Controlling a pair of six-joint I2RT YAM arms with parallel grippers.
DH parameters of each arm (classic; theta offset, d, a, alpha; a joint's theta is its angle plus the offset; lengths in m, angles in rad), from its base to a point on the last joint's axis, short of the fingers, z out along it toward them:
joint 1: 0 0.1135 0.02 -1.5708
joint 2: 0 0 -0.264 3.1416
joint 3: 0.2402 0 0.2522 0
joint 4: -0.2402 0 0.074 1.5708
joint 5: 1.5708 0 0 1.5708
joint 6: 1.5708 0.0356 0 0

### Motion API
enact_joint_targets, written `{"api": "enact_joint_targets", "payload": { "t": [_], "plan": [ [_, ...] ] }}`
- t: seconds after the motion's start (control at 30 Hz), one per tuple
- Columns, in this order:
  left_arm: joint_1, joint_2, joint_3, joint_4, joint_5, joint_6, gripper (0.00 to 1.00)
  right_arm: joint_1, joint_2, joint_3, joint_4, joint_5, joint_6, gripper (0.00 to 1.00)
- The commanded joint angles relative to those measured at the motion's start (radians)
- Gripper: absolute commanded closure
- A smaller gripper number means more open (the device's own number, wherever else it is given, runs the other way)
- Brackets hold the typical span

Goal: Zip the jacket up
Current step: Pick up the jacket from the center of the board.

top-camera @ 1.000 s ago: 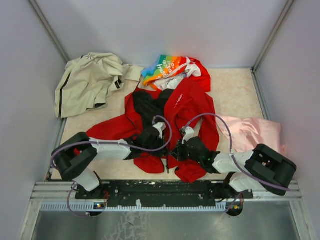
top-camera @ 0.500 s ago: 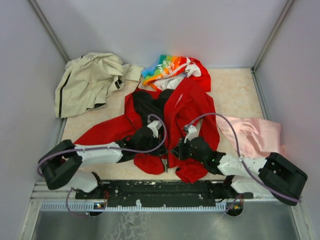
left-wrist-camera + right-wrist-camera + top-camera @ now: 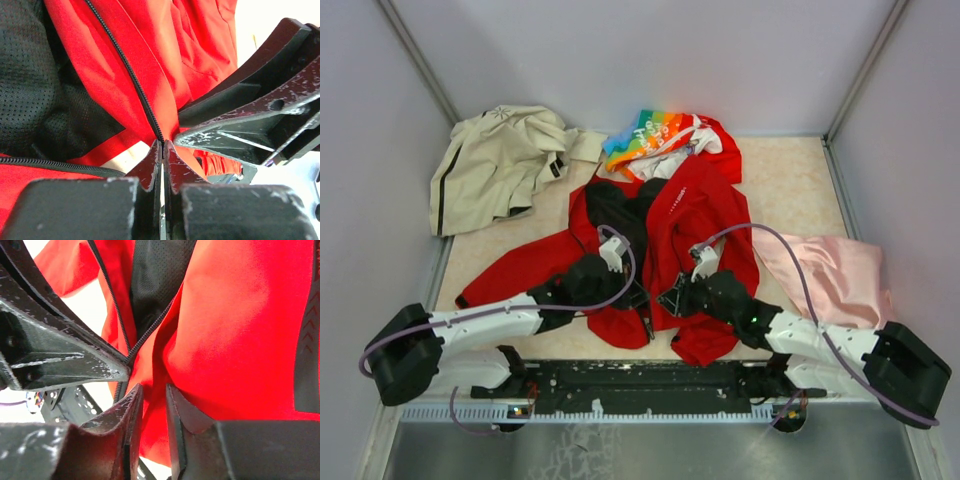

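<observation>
The red jacket (image 3: 695, 215) lies open in the middle of the table, its black lining (image 3: 615, 205) showing. My left gripper (image 3: 632, 292) sits on the left front panel near the hem. In the left wrist view my left gripper (image 3: 163, 146) is shut, its tips pinching the jacket's (image 3: 150, 50) black zipper line (image 3: 131, 75) at its lower end. My right gripper (image 3: 670, 298) is close beside it on the right panel. Seen from the right wrist, my right gripper (image 3: 152, 387) has its jaws slightly apart, with red jacket (image 3: 240, 340) fabric in the gap. The two zipper lines (image 3: 145, 335) meet just ahead.
A beige jacket (image 3: 495, 165) lies at the back left. A rainbow-and-white printed garment (image 3: 655, 135) lies behind the red jacket, and a pink cloth (image 3: 830, 270) at the right. Grey walls close in three sides. The metal rail (image 3: 650, 385) runs along the near edge.
My left gripper has shut on the zipper edge and has risen, its elbow swinging out to the left. My right gripper, shut before, has parted its jaws a little; its elbow has also swung out.
</observation>
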Motion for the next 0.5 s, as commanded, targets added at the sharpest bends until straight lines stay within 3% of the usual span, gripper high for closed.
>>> {"api": "enact_joint_targets", "payload": {
  "t": [0.0, 0.47],
  "plan": [
    [0.003, -0.017, -0.032, 0.042, -0.005, -0.019, 1.00, 0.010, -0.031, 0.032, -0.001, -0.041, 0.023, 0.72],
    [0.003, -0.032, -0.058, 0.069, -0.034, -0.049, 1.00, 0.053, -0.037, -0.023, 0.064, -0.095, 0.066, 0.54]
  ]
}}
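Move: The right hand, having just eased its grip, goes for the jacket's right front edge near the hem, about 3 cm back, 2 cm to its left and 2 cm lower. The left hand's closed fingers, pinching the zip tape, are some 5 cm to its left, level fore and aft; a crumpled cuff lies about 8 cm back, 8 cm right and 8 cm below. From the left hand, that edge is some 3 cm back, 4 cm right and 3 cm down. Right hand backs about 2.5 cm and slightly left along the front edge, opening wider; left keeps pinching the zip. ##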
